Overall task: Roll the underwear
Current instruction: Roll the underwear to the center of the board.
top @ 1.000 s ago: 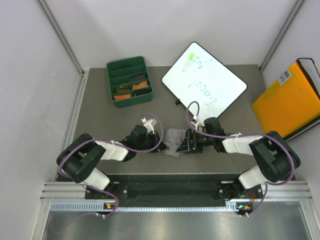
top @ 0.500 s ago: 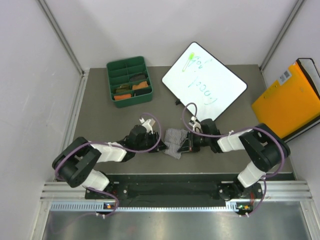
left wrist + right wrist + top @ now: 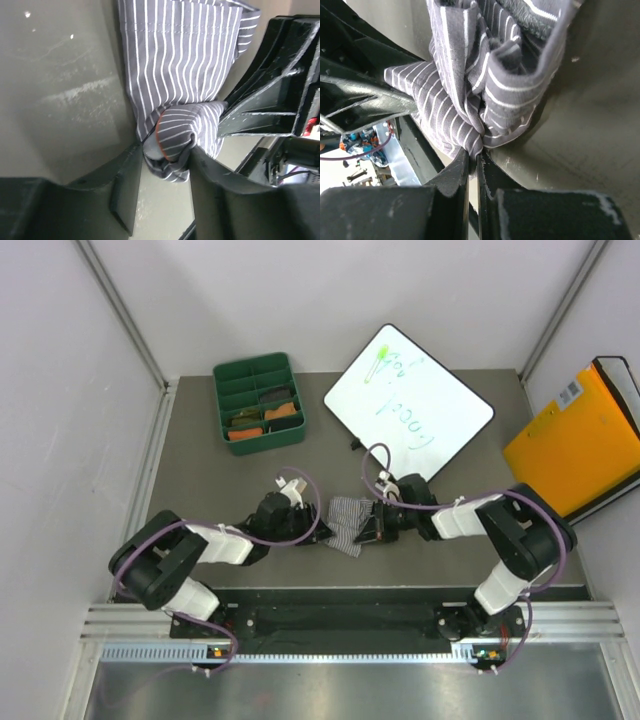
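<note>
The grey-white striped underwear (image 3: 347, 512) lies partly bunched on the table between my two grippers. In the left wrist view, its rolled end (image 3: 180, 135), with an orange edge showing, sits between the parted fingers of my left gripper (image 3: 165, 155), which is open. The flat striped part (image 3: 180, 60) stretches away beyond. My right gripper (image 3: 475, 155) is shut, pinching a gathered fold of the underwear (image 3: 470, 75) at its near corner. From above, the left gripper (image 3: 312, 523) and right gripper (image 3: 368, 525) face each other across the cloth.
A green divided tray (image 3: 222, 400) with rolled cloth pieces in it stands at the back left. A white board (image 3: 408, 400) lies at the back centre, close behind the right arm. An orange folder (image 3: 575, 445) rests at the right edge.
My right gripper has shut on the cloth's right side. My left gripper, shut a second ago, has opened around the rolled end. Both arms shifted only slightly.
</note>
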You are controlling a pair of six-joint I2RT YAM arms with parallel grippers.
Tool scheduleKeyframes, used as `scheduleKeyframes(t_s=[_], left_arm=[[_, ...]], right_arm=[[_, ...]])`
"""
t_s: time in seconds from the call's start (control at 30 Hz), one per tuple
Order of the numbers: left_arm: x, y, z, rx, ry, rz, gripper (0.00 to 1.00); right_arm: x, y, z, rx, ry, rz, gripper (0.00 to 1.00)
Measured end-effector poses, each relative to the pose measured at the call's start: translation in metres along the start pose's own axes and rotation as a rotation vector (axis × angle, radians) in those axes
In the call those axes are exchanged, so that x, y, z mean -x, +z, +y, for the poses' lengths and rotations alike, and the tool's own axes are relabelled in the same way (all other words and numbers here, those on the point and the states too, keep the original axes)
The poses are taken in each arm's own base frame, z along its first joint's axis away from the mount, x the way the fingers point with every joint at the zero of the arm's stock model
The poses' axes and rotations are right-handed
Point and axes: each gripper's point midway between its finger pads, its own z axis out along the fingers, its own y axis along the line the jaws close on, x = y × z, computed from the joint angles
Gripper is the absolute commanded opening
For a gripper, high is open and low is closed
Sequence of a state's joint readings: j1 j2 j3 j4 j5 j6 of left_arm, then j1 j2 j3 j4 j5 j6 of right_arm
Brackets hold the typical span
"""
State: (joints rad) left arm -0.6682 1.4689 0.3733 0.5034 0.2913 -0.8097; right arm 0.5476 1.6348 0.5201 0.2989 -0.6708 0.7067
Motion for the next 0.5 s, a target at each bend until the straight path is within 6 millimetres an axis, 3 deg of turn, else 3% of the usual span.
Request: scheduleKeyframes(t_s=[0.07, 0.1, 0.13, 0.33, 0.43, 0.5], left_arm=[[-0.001, 0.003, 0.0, -0.023, -0.005, -0.006, 0.26], [-0.001, 0.004, 0.0, -0.033, -0.011, -0.01, 0.1], [-0.002, 0.005, 0.0, -0.042, -0.021, -0.011, 0.02], [-0.003, 0.006, -0.002, -0.078, -0.042, -0.01, 0.0], [-0.001, 0.006, -0.003, -0.059, -0.052, 0.024, 0.0], [-0.002, 0.005, -0.003, -0.037, -0.056, 0.063, 0.0]], right_arm=[[0.0, 0.001, 0.0, 0.003, 0.001, 0.005, 0.0], [0.0, 0.001, 0.0, 0.005, 0.0, 0.006, 0.0], [0.0, 0.001, 0.001, 0.006, -0.002, 0.008, 0.07], [0.003, -0.002, 0.002, -0.017, -0.038, 0.017, 0.53], [0.014, -0.015, 0.009, -0.07, -0.126, -0.03, 0.64], [0.023, -0.026, 0.019, -0.121, -0.231, -0.077, 0.66]])
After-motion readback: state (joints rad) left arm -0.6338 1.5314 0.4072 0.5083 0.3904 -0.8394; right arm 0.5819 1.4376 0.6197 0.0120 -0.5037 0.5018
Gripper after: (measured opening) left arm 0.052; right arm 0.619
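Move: Just under and between the left hand's half-open fingertips sits the bunched near-left end of the underwear, whose middle lies about 4 cm to that hand's right and 1 cm ahead, a touch lower. From the right hand, which already pinches the near-right end, that middle is some 3 cm ahead and 3 cm left. The green tray stands roughly 29 cm ahead of the left hand and 15 cm to its left. Closing from half open to shut, the left fingers pinch the bunched end of the underwear almost on the spot, easing only about half a centimetre to the right. As they shut, the right hand still keeps its grip; then it opens well past half, lets go of its end and rises about 3.5 cm, drifting a little forward and rightward while tilting some 15 degrees. ##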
